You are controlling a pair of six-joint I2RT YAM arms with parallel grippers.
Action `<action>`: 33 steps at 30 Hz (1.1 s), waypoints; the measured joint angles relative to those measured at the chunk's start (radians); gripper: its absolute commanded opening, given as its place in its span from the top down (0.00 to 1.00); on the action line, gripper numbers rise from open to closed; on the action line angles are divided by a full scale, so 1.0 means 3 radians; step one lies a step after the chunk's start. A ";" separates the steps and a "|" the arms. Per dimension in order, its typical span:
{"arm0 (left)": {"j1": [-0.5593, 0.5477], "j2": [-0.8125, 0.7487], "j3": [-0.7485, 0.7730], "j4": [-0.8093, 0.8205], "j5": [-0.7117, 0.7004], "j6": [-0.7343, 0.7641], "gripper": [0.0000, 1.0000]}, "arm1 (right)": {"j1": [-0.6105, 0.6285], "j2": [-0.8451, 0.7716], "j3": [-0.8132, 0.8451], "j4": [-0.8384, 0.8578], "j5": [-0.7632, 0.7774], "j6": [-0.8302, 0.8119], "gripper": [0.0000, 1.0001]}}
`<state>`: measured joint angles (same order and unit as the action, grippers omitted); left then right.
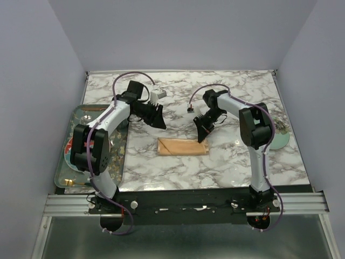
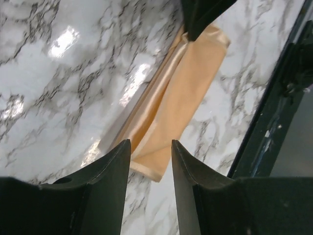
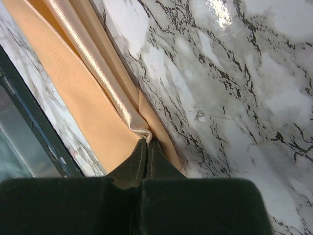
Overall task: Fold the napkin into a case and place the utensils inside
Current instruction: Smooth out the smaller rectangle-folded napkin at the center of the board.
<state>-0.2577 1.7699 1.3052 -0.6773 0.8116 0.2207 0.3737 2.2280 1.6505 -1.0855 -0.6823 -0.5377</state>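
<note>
The napkin (image 1: pixel 183 147) lies folded into a narrow peach-orange strip on the marble table, in front of both arms. My left gripper (image 1: pixel 160 121) hovers just above and behind its left end, open with nothing between the fingers (image 2: pixel 112 176); in the left wrist view the strip (image 2: pixel 181 98) runs away from them. My right gripper (image 1: pixel 202 135) is at the strip's right end, shut on a satin fold of the napkin (image 3: pixel 73 88) at its fingertips (image 3: pixel 147 142). What looks like a gold utensil end (image 1: pixel 69 183) shows on the tray's near edge.
A grey patterned tray (image 1: pixel 116 156) sits at the left under the left arm, holding a red and teal plate (image 1: pixel 69 148). A pale green plate (image 1: pixel 280 139) lies at the right edge behind the right arm. The table's black front rail (image 2: pixel 274 122) runs close to the napkin.
</note>
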 measured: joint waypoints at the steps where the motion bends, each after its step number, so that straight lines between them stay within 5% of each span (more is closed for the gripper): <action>1: -0.0022 -0.0074 -0.0006 0.0075 0.0061 -0.0084 0.54 | -0.0001 -0.0003 -0.0005 0.0003 0.0000 0.0004 0.99; 13: -0.0582 0.0290 -0.0666 0.1175 0.0547 -0.1371 0.93 | -0.0003 -0.0098 -0.0151 0.0172 0.0001 0.0118 0.99; 19: -0.0526 0.0795 -0.0788 0.1486 0.0652 -0.1727 0.98 | -0.0005 -0.0156 -0.0230 0.0254 -0.0001 0.0167 0.75; 20: -0.0519 0.0829 -0.0788 0.1506 0.0708 -0.1754 0.98 | -0.0006 -0.0189 -0.0257 0.0273 -0.0008 0.0202 0.60; 23: -0.0500 0.0875 -0.0786 0.1545 0.0788 -0.1798 0.98 | -0.0020 -0.0305 -0.0315 0.0314 -0.0013 0.0275 0.42; 26: -0.0486 0.0898 -0.0786 0.1572 0.0819 -0.1826 0.98 | -0.0056 -0.0530 -0.0334 0.0326 -0.0060 0.0376 0.36; 33: -0.0450 0.0978 -0.0782 0.1621 0.0940 -0.1900 0.99 | -0.0220 -0.1277 -0.0577 0.0498 -0.0629 0.0729 0.37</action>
<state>-0.3927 2.0632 1.0706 -0.1909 1.0935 -0.3492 0.3077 1.8450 1.4773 -0.9360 -0.8711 -0.3191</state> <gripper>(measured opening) 0.026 0.648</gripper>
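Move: The folded napkin's middle lies about 5 cm back, 10 cm to the right and 9 cm below the half-open left hand. The right hand's shut tips are already on its right end, by the far edge, so from there that middle is some 8 cm to the left and 3 cm back, at tip level. The mug stands roughly 18 cm left and 4 cm ahead of the left hand, about 6 cm lower. The napkin's left part gets the left fingertips: that hand rises a couple of centimetres, swings about 7 cm right and 6 cm back while shutting, then sinks onto the cloth beside the raised fold and stays there, tilted some 35 degrees. The right hand keeps its shut tips on the right end until the left is down, then lifts straight off about 11 cm, opening. ##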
